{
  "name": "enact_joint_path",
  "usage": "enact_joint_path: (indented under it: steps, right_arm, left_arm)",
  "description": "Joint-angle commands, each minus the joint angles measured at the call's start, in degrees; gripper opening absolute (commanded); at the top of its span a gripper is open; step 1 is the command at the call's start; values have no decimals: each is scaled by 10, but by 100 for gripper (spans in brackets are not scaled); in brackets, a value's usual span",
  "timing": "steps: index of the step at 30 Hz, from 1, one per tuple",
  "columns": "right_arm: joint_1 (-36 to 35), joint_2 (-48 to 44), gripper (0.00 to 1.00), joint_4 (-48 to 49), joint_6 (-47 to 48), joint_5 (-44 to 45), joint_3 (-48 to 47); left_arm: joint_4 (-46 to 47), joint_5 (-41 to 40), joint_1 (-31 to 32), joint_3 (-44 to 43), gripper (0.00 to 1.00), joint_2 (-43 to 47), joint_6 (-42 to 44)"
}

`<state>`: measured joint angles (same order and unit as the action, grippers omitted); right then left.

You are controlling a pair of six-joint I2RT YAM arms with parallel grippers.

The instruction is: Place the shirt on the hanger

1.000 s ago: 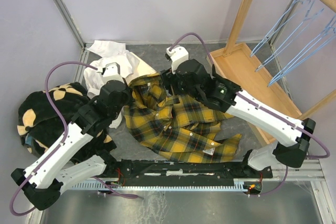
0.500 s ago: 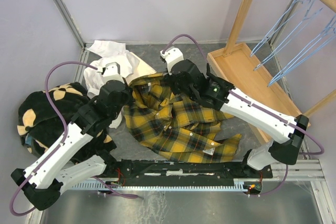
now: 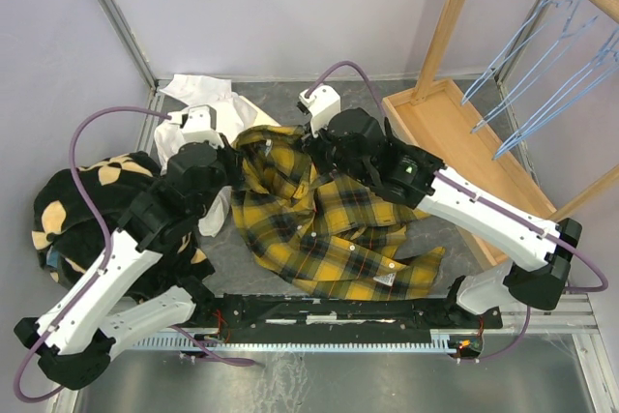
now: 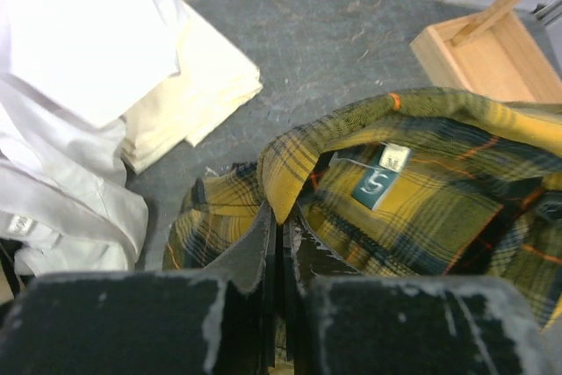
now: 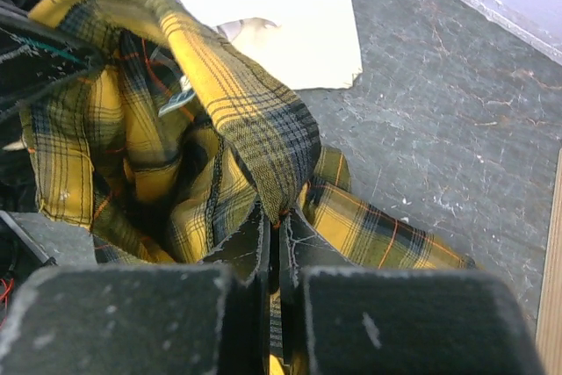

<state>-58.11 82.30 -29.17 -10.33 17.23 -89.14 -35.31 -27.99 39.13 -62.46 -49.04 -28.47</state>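
Observation:
The yellow and black plaid shirt [image 3: 319, 229] lies crumpled on the grey table between the two arms, its collar end raised at the back. My left gripper [image 4: 281, 214] is shut on the collar's left side, close to the neck label [image 4: 374, 183]. My right gripper [image 5: 279, 215] is shut on a fold of the collar band a little to the right. In the top view the left gripper [image 3: 237, 150] and the right gripper [image 3: 309, 147] hold the collar slack between them. Light-blue wire hangers [image 3: 542, 74] hang from a wooden rail at the top right, away from both grippers.
A plain white garment [image 3: 208, 108] lies at the back left, just behind the collar. A black fleece with tan patches [image 3: 77, 210] sits on the left by the left arm. The rack's wooden base tray [image 3: 464, 152] and upright post [image 3: 450, 21] stand at the right.
The right gripper has shut on the shirt's collar band. The left gripper has drawn its side of the collar end up.

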Motion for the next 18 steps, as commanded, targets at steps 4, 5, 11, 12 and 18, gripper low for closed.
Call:
enact_joint_path:
  steps: [4, 5, 11, 12, 18]
  right_arm:
    - [0, -8, 0, 68, 33, -9, -96]
    - [-1, -6, 0, 75, 39, -4, -111]
    - [0, 21, 0, 104, 122, 8, -260]
    - [-1, 28, 0, 101, 134, 5, -293]
    - [0, 60, 0, 100, 182, -17, -444]
  left_arm:
    - [14, -41, 0, -170, 3, -37, 137]
    - [14, -44, 1, -191, 3, -46, 149]
    - [39, -67, 2, -343, 3, -99, 220]
    - [45, -65, 2, -380, 3, -108, 231]
    - [58, -35, 2, -549, 3, -148, 284]
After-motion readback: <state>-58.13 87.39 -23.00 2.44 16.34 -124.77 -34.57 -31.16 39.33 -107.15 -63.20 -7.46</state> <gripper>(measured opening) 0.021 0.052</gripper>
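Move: Both hands already hold the plaid shirt by its collar, some 14 cm apart and level. The body of the shirt still lies below on the table: its middle is about 19 cm to the right of the left hand, 10 back and 14 lower, and from the right hand 5 cm to the right, 10 back and 15 lower. The white shirts lie 12 cm ahead of the left hand, 10 to its left and 14 lower. The hangers hang about 30 cm to the right of the right hand, level with it fore and aft, and 22 cm higher. Keeping their fingers shut on the two sides of the collar, both hands lift the plaid shirt together almost straight up by about 25 cm, slowly at first and then fast, and are still climbing at the end. As they rise they tilt their fingertips upward by some 30 degrees, from pointing a little down to pointing slightly above level, while they draw a few centimetres apart, the left hand to the left and the right hand, late on, to the right. ##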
